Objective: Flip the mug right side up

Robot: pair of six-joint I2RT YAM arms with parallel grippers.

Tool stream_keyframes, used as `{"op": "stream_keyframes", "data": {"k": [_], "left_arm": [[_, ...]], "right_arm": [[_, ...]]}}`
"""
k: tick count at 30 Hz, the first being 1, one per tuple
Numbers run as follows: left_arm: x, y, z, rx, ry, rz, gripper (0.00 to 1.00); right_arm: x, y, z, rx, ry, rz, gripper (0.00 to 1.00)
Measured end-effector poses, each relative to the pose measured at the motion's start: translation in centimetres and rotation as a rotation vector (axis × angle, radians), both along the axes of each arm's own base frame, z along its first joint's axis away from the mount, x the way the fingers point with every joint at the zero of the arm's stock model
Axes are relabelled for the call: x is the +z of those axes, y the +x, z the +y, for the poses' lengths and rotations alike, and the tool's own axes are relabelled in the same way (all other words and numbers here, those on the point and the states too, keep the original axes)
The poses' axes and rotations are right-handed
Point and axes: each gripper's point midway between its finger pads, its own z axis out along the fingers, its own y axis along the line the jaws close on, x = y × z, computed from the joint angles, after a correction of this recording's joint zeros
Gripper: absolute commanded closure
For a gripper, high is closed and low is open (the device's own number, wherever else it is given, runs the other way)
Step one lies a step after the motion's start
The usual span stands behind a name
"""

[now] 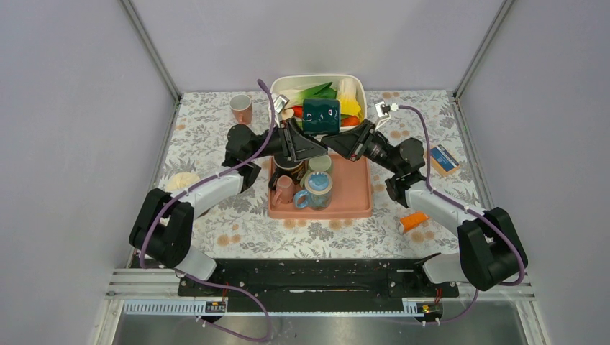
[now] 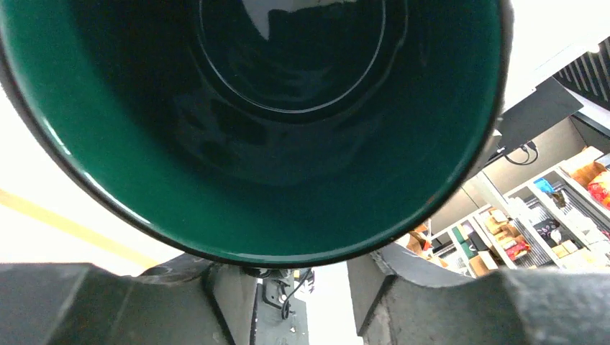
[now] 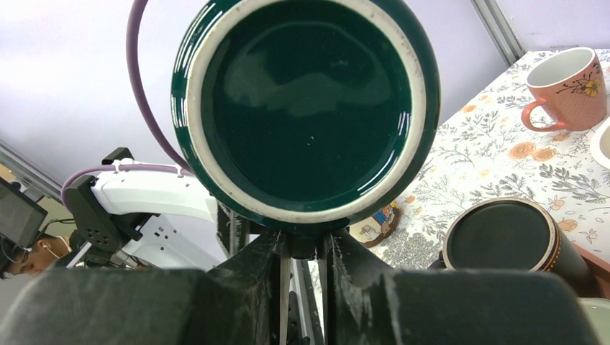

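Note:
A dark green mug [image 1: 321, 116] hangs in the air over the far end of the pink tray [image 1: 356, 201], lying on its side between both arms. Its glazed base [image 3: 306, 108] fills the right wrist view. Below that base my right gripper [image 3: 306, 248] is shut on the mug's handle. The open mouth [image 2: 252, 144] faces the left wrist camera. My left gripper [image 2: 302, 277] sits just under the rim with its fingers [image 2: 403, 287] partly drawn together. Their tips are hidden behind the mug, so a grip cannot be made out.
On the tray stand an upside-down black mug [image 1: 288, 169], a small pink mug [image 1: 285, 188] and a blue mug [image 1: 316, 190]. A white basin [image 1: 357, 85] of vegetables is behind. A pink cup [image 1: 242, 108], a blue card [image 1: 444, 159] and an orange item [image 1: 413, 221] lie around.

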Motion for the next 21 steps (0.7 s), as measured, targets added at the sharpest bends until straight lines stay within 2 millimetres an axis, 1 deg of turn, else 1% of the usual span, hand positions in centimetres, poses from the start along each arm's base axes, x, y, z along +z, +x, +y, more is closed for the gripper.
{"op": "stream_keyframes", "data": {"k": [4,6,9,11,17,18,21], "left_arm": [[-0.5,0.3,-0.1,0.002,0.011,0.025,0.69],[-0.7,0.4,-0.1,0.005,0.016,0.027,0.79],[-0.8,0.6,0.0,0.013,0.018,0.027,0.9],[-0.8,0.6,0.0,0.014,0.018,0.021,0.99],[-1.1,0.8,0.1,0.021,0.027,0.023,1.0],[-1.2,0.9,0.1,0.023,0.03,0.023,1.0],[-1.4,1.0,0.1,0.028,0.038,0.017,1.0]], "right_arm": [[-0.1,-0.2,0.0,-0.002,-0.004,-0.022,1.0],[-0.2,-0.4,0.0,-0.003,-0.004,-0.028,1.0],[0.0,-0.5,0.0,-0.006,0.001,-0.033,1.0],[0.0,-0.5,0.0,-0.008,0.002,-0.036,1.0],[-0.3,-0.5,-0.1,-0.014,0.0,-0.032,0.99],[-0.3,-0.5,-0.1,-0.015,0.0,-0.032,0.94],[-0.5,-0.4,-0.1,-0.018,-0.005,-0.023,0.73]]}}
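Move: The green mug's handle hangs between the half-open left fingers, about 1 cm forward of the left hand point, 1 cm to its right and 1 cm below; it also lies at the right gripper's pads, some 1 cm left of that hand point. The mug's body is about 5 cm forward and 5 cm above the left hand. Far below, roughly 25 cm down, the black mug stands 5 cm forward and 10 cm left, the blue mug 3 cm back, straight under. Close the left fingers from half open onto the handle of the green mug until they stop on it, easing the left gripper down and slightly forward about 1.5 cm as they pinch, then keep the grip. Hold the right gripper almost still, its fingers staying shut on the same handle. ##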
